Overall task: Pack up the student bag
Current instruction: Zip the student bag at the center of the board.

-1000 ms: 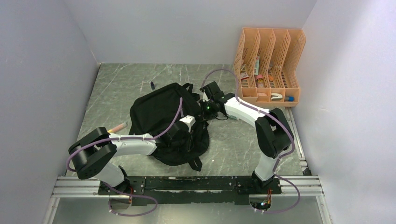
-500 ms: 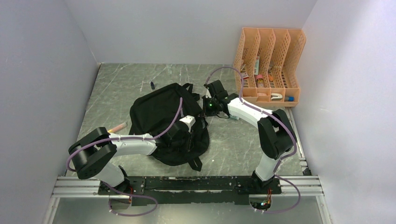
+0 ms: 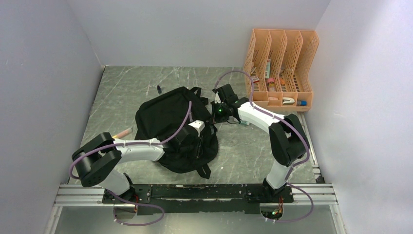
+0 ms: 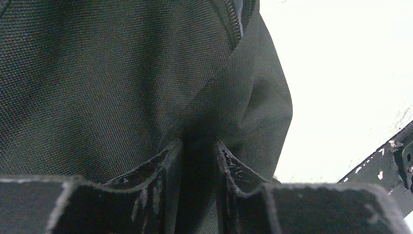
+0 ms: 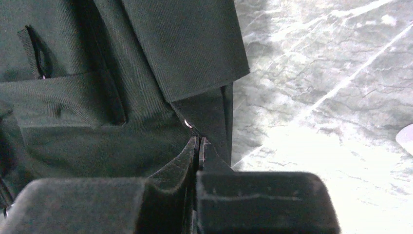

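Note:
The student bag (image 3: 163, 117), a large soft black backpack, lies in the middle of the marble table. My left gripper (image 3: 200, 138) rests on its right side. In the left wrist view the left gripper (image 4: 198, 142) is partly open around a dark fold of the bag's fabric (image 4: 97, 73). My right gripper (image 3: 215, 112) is at the bag's upper right edge. In the right wrist view the right gripper (image 5: 198, 139) is shut, its tips against a seam of the bag (image 5: 97, 141) beside a small metal glint (image 5: 187, 123). Whether anything is pinched there I cannot tell.
An orange slotted file organiser (image 3: 281, 68) holding several small items stands at the back right against the wall. A pinkish pen-like object (image 3: 122, 132) lies left of the bag. A small dark object (image 3: 159, 88) lies behind it. Walls close in on three sides.
The right gripper has shifted slightly right and back along the bag's edge and closed fully. The left gripper has opened slightly and barely moved.

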`<control>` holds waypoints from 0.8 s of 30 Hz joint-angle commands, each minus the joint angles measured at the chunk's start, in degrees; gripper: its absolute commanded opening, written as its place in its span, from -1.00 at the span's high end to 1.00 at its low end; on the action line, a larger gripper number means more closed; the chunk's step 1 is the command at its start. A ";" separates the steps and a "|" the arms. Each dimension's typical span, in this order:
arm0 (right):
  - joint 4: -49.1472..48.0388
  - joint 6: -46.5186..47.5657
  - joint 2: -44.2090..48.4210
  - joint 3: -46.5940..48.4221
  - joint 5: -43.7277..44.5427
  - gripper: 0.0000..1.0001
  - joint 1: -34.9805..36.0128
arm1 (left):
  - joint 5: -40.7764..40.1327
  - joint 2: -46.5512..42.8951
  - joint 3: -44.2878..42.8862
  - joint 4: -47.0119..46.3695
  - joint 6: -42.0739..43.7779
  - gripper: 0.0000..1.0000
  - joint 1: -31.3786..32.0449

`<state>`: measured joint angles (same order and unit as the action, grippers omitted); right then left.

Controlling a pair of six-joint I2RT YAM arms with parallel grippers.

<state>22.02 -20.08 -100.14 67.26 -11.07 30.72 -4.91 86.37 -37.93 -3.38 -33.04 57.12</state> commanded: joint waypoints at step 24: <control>-15.31 -8.89 5.59 -11.57 -6.35 1.00 -1.34 | -8.12 14.46 -37.80 22.05 9.03 -0.27 -12.58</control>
<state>10.33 -27.00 -96.73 56.62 -16.01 29.93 -9.69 96.23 -70.46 14.87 -29.15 44.77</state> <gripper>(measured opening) 0.010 0.636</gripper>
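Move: The zipper pull, already in the right fingertips, lies about 13 cm ahead of the left hand, 5 cm to its right and 3 cm higher; the near strap is 7 cm back and 2 cm to that hand's right. From the right hand the pull is straight below by 1 cm, the glue stick 12 cm right and level, the far strap 11 cm ahead and 5 cm left. Left opens off the bag cloth, arcs up 10 cm and forward 14 towards the pull the right draws back. ##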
